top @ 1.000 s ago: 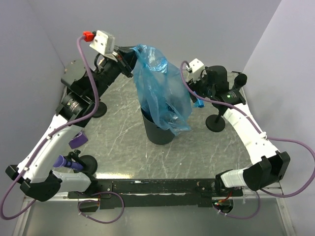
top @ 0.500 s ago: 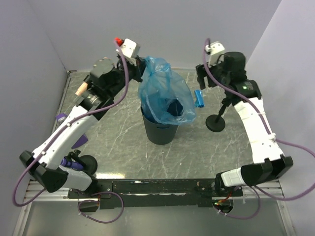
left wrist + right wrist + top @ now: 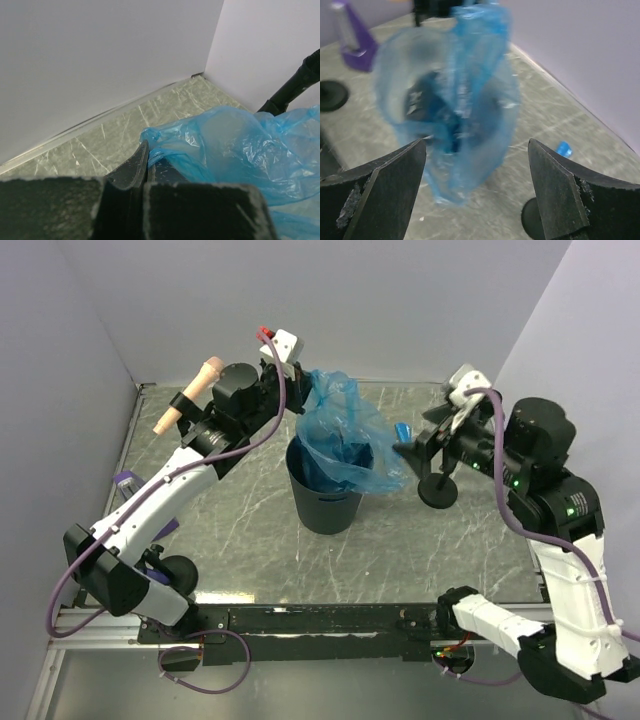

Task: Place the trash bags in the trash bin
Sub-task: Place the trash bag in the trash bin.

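Observation:
A floppy blue trash bag (image 3: pixel 347 438) hangs over the dark round trash bin (image 3: pixel 322 502), its lower part inside and a fold spilling over the right rim. My left gripper (image 3: pixel 302 390) is shut on the bag's top edge, just behind the bin. In the left wrist view the closed fingertips (image 3: pixel 145 152) pinch the blue film (image 3: pixel 235 145). My right gripper (image 3: pixel 414 446) hovers open to the right of the bag, holding nothing; its view shows the bag (image 3: pixel 457 95) ahead between wide fingers (image 3: pixel 395 172). A small blue roll (image 3: pixel 403 429) lies on the table behind it, seen as the roll (image 3: pixel 563 149).
A black round stand base (image 3: pixel 438 490) sits right under the right gripper, and another base (image 3: pixel 176 569) stands at front left. A purple object (image 3: pixel 351 44) stands on the left side. Walls close off the back and both sides.
The left gripper carried the bag's top rightward and lower, so the bag sank further into the bin. The right arm rose and its jaws widened.

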### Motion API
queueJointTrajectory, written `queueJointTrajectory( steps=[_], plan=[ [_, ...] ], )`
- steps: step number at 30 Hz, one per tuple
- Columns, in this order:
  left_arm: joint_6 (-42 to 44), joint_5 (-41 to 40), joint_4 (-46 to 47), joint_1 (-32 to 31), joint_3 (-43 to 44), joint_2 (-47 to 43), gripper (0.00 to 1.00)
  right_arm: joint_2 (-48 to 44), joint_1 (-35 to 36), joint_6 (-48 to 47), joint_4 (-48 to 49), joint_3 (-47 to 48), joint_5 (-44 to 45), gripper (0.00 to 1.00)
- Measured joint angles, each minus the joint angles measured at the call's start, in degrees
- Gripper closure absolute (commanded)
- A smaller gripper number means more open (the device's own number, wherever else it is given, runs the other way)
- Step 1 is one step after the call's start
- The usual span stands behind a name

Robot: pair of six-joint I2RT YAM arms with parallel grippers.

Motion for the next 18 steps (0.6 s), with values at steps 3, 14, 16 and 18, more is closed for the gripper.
queueJointTrajectory(
  steps=[3, 14, 16, 18],
  plan=[
    [0.0, -0.2, 0.3, 0.1, -1.8, -0.6, 0.99, 0.2, 4.5, -1.6, -0.9, -1.7, 0.5, 0.11],
    [-0.4, -0.6, -0.5, 1.3, -5.6, -3.9, 0.99, 11.9, 9.1, -7.3, -2.2, -4.3, 11.4, 0.41],
    [-0.4, -0.6, -0.9, 1.8, -6.3, -5.4, 0.99, 12.0, 9.4, -8.2, -2.1, -4.6, 12.8, 0.52],
    [-0.2, -0.6, -1.5, 2.5, -7.1, -7.3, 0.99, 12.0, 9.5, -8.7, -1.3, -4.4, 13.0, 0.62]
  ],
)
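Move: The right hand, open, is going for the blue bag's loose right edge, some 6 cm ahead, 4 cm to its left and 10 cm below; the bin's middle lies about 3 cm ahead, 15 cm left and 29 cm down. The rolled blue bag is roughly 26 cm ahead, 6 cm right and 43 cm down. From the left hand, which holds the bag's far left corner, the bin's middle lies about 11 cm back, 5 cm right and 27 cm below. The right fingers come down around the bag's loose right edge and close about halfway at the end, the hand having sunk some 10 cm while going 5 cm forward and slightly left, tipping down and rolling. Still pinching its corner, the left hand dips 2 to 3 cm, then rises a little and draws it about 4 cm left, easing back slightly. ##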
